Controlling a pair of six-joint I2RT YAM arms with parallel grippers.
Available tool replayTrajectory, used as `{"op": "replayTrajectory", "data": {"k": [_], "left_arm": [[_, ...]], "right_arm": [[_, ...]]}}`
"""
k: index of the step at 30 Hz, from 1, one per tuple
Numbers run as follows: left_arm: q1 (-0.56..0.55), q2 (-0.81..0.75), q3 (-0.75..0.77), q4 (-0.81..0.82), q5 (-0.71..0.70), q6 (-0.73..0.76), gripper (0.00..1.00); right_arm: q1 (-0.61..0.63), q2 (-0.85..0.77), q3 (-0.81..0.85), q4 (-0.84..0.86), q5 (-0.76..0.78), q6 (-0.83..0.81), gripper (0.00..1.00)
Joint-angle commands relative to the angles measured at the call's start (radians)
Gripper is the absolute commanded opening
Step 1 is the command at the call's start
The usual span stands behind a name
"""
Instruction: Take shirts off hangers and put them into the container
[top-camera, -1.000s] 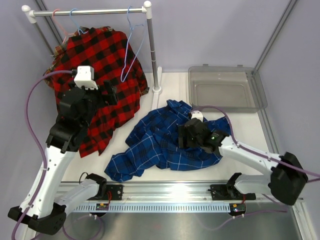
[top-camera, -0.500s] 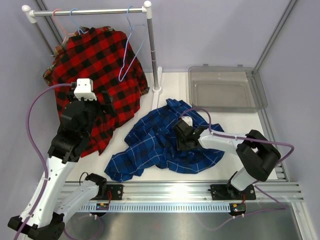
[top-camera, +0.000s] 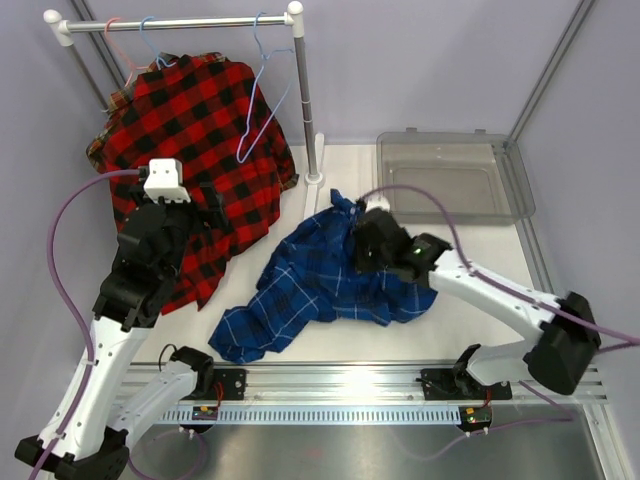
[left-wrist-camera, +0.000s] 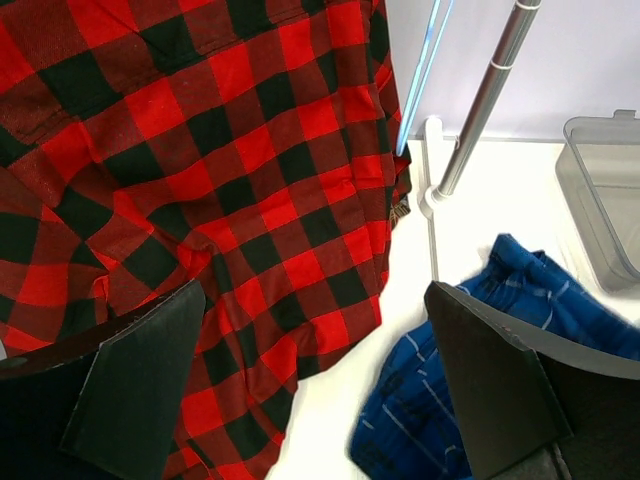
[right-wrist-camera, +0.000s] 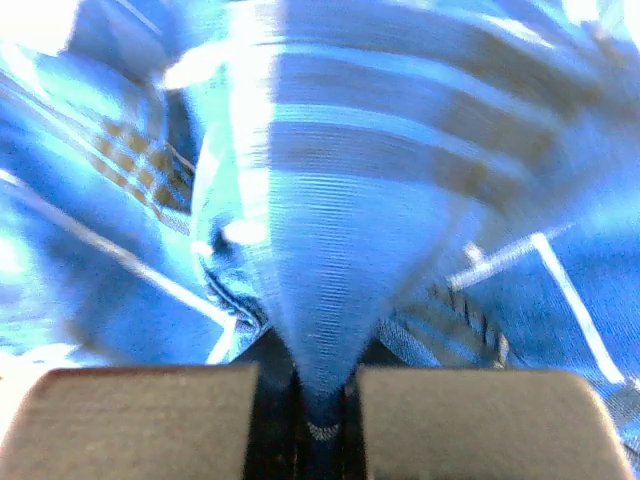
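Note:
The blue shirt lies crumpled on the table, off its hanger. My right gripper is shut on a fold of it near its far edge; in the right wrist view the blue cloth narrows into the closed jaws. The red-and-black shirt hangs on the rack, with a brown shirt peeking out behind it at the left. An empty light blue hanger dangles beside them. My left gripper is open in front of the red shirt's lower part, holding nothing. The grey container stands at the back right.
The rack's white-and-steel pole and its foot stand between the hanging shirts and the container. A pink hanger hook and a blue one sit on the top bar. Grey walls close in left, back and right.
My right gripper went from open to shut on the blue shirt and drew the fold up and toward the back. The left arm has shifted only slightly.

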Motion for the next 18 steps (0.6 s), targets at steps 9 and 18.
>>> {"op": "replayTrajectory", "data": {"k": [9, 18], "left_arm": [[0.003, -0.023, -0.016, 0.075, -0.024, 0.003, 0.99], [0.003, -0.017, -0.019, 0.075, -0.018, 0.0, 0.99]], "right_arm": [[-0.354, -0.055, 0.865, -0.14, 0.018, -0.183, 0.0], [-0.599, 0.176, 1.442, -0.13, 0.009, -0.223, 0.0]]}}
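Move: Beneath and off to the right, the grey container has its middle some 24 cm ahead of the right hand, 21 cm to its right and 7 cm below; that hand already grips the blue shirt. The shirt's sleeve end lies about 14 cm back and 27 cm left, on the table, and the rack post's foot about 24 cm ahead and 11 cm left. From the left hand the container is roughly 20 cm ahead, 61 cm right and 31 cm below. Hoisting the blue shirt fast, the right hand shoots up nearly 50 cm with its shut fingers keeping hold of the bunched cloth. It also goes forward, then swings right past where it began, bringing it closer over the table to the container's spot while climbing high. The fingers tip up from steeply downward to about level, pointing forward, through some 65 degrees. ##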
